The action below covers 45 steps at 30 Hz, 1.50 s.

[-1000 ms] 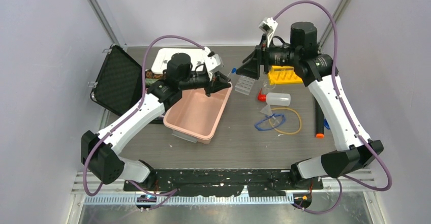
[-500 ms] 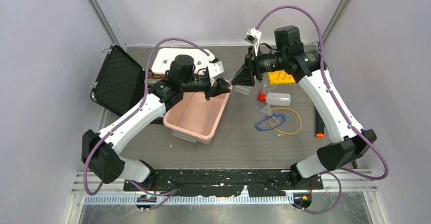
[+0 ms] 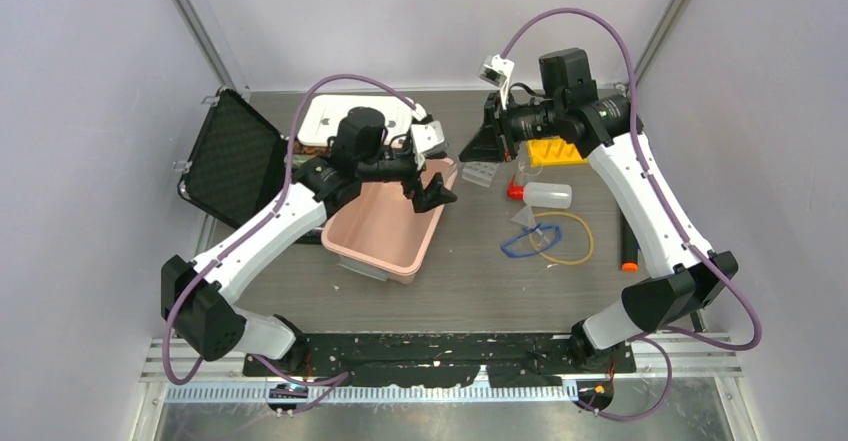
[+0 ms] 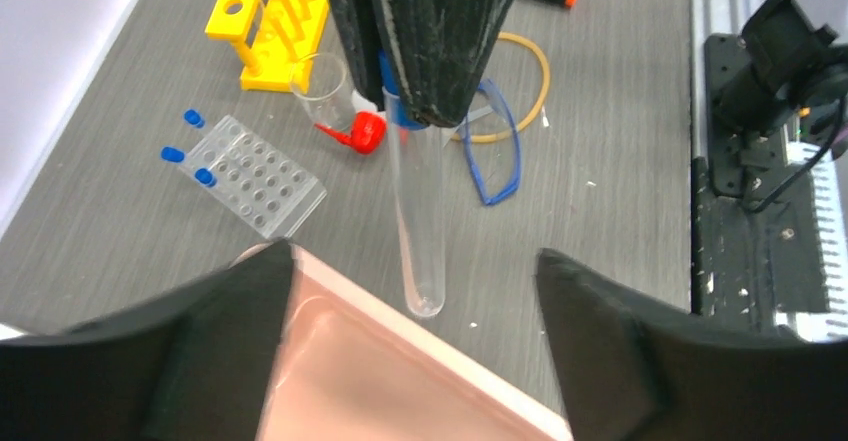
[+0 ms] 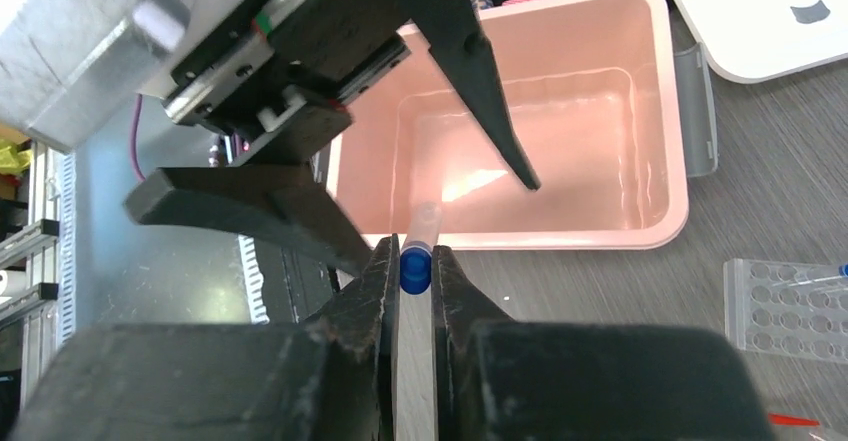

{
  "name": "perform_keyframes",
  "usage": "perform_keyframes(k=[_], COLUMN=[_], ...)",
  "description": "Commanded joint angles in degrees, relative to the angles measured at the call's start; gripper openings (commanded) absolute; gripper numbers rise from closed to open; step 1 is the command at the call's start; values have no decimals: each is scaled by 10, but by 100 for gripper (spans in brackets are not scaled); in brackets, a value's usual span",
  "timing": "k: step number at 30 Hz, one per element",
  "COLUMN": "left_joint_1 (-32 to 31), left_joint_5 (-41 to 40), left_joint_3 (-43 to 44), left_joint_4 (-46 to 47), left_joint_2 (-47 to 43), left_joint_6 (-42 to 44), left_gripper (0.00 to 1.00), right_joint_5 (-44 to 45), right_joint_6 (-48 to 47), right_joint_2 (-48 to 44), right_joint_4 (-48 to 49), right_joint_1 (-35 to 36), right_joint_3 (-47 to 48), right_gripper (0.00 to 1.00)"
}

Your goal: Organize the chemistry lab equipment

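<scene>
My right gripper [image 5: 415, 266] is shut on the blue cap of a clear test tube [image 4: 415, 211], which hangs over the rim of the pink tub [image 5: 520, 111]. Below the tube, my left gripper [image 4: 415, 361] stands open with nothing between its jaws. The clear tube tray [image 3: 480, 173] holds a few blue-capped tubes [image 4: 190, 151]. To the right of it stands the yellow tube rack [image 3: 558, 151]. The squeeze bottle [image 3: 545, 195], funnel [image 3: 524, 219], blue safety glasses [image 3: 528, 243] and yellow tubing [image 3: 575, 241] lie to the right.
A white lid [image 3: 340, 116] lies behind the tub, next to an open black case [image 3: 235, 156] at the left edge. A black marker with an orange cap [image 3: 628, 246] lies at the right. A clear beaker [image 4: 322, 86] stands by the rack.
The right gripper moved down a little and closed on the tube's cap. The left gripper let go of the tube, opened wide and stayed nearly where it was.
</scene>
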Motion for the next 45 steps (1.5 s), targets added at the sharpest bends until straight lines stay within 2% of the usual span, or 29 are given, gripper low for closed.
perform_keyframes(k=[1,4,8,16,24,45], left_joint_1=[9,41,91,136,143,143], left_joint_5=[-45,-48,-47,-70,-83,-79], left_joint_3=[30,5,-6,8,21,26], left_joint_4=[-44,-32,-22,-21,-28,-29], left_joint_2=[-10,-34,-43,-32,-21,-10], left_joint_6=[-5,-37,-79,-101,-96,-103], left_gripper=[99,100,100,100,100,99], right_joint_5=[43,95,226,312,327,354], right_joint_6=[-18,-41,-104,-119,-131,-156], right_joint_2=[6,21,50,102,171,250], right_joint_4=[-13,-13,6,178,272,304], right_joint_1=[-25,-56,-76,-76,-75,-74], right_joint_3=[29,35,13,-78,-104,-105], right_gripper=[5,5,5,5,5,5])
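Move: The clear rack, the tube's destination, lies about 28 cm ahead of the right hand, 6 cm to its right and 32 cm below. The glass beaker stands some 11 cm to the right of that rack and 3 cm nearer; the wash bottle is 13 cm to the rack's right and 10 cm nearer. From the left hand the clear rack is roughly 27 cm ahead, 10 cm right and 26 cm down, and the pink tray's middle is 9 cm ahead, 12 cm left. Still pinching the capped test tube, the right hand carries it away from the left hand to the clear rack, first out and rightwards, then steeply down and forward: about 22 cm down, 21 forward and 10 right, fingers tipping some 30 degrees further down and turning clockwise. The left hand, already off the tube, opens fully and backs off 12 cm left and forward over the pink tray, then waits. ##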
